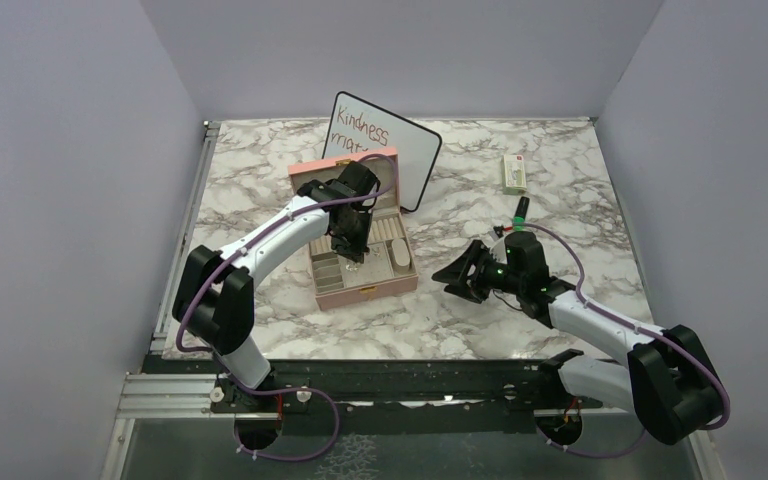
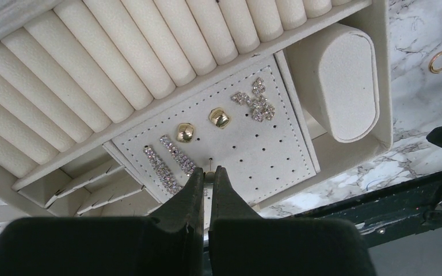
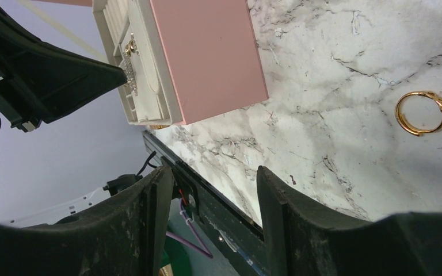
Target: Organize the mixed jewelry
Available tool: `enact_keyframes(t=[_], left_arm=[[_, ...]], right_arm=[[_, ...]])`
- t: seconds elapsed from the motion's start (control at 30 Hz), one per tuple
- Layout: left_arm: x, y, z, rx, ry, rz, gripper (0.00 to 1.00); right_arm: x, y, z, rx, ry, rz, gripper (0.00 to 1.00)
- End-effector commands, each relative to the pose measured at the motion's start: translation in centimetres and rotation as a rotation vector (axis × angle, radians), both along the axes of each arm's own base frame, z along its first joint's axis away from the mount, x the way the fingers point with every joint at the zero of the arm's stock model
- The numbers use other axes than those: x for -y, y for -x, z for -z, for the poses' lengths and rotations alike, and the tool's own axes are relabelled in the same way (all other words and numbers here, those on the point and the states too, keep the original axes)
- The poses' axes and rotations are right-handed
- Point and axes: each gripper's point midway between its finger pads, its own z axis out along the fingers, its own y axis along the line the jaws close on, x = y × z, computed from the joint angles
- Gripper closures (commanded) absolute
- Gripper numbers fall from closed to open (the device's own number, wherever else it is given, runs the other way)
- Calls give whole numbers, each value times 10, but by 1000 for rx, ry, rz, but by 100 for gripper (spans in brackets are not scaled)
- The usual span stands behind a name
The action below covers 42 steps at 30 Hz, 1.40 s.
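Note:
The pink jewelry box [image 1: 365, 293] lies open at mid table. My left gripper [image 1: 352, 255] reaches into it. In the left wrist view the left gripper [image 2: 209, 174] is shut on a tiny gold stud earring [image 2: 209, 176], whose pin points at a hole in the perforated cream pad [image 2: 259, 155]. Two gold studs [image 2: 185, 131], two rhinestone bars [image 2: 161, 168] and a crystal cluster [image 2: 255, 100] sit on that pad. A gold ring [image 3: 420, 112] lies on the marble right of the box; it also shows in the left wrist view [image 2: 441, 61]. My right gripper [image 3: 214, 172] is open and empty, low over the table [image 1: 460, 278].
The box also holds cream ring rolls [image 2: 121, 57] and an oval cushion [image 2: 348, 83]. A small whiteboard [image 1: 405, 160] leans behind the box. A white-green packet [image 1: 514, 173] lies at the back right. The table's black front rail [image 3: 218, 190] runs below the right fingers.

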Motion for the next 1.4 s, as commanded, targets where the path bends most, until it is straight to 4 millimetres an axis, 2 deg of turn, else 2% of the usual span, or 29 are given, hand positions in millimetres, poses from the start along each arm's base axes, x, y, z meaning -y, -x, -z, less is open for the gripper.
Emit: enact_keyframes(t=[0.0, 0.43, 0.53, 0.77, 1.13, 1.37], left_arm=[[1, 1, 5, -5, -5, 4, 100], [1, 2, 11, -14, -5, -3, 99], [3, 2, 10, -14, 2, -5, 96], [5, 1, 2, -3, 27, -15, 80], [8, 2, -5, 8, 51, -19, 77], [7, 2, -19, 39, 73, -50, 68]], right_arm=[[3, -1, 4, -5, 10, 21, 40], [4, -1, 4, -4, 11, 22, 41], [4, -1, 3, -2, 10, 21, 40], [4, -1, 2, 1, 8, 22, 41], [4, -1, -1, 10, 7, 25, 41], [6, -8, -6, 39, 32, 32, 41]])
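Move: The left hand holds a small gold-rimmed stud, its pin down, right over its spot on the perforated pad of the jewelry box, about 2 cm below. Ahead of the hand sit two gold earrings, one about 2 cm ahead and 1 cm left, the other 2 cm ahead and 1 cm right; the sparkly cross lies some 3 cm ahead and 4 cm right, the long sparkly pair about 2 cm left and level. From the right hand that spot is about 4 cm ahead and 16 cm left, at about its height. With the wrist steady and the fingers still shut on the stud, the left hand eases straight down a bit under 1 cm towards the pad, setting the pin in at a hole between the long sparkly pair and the bare holes to their right. At the bottom it stops and opens the fingers to about a quarter of their range, lets go of the stud, then drifts and rises barely 0.5 cm right and up, clear of it with the tips astride. ##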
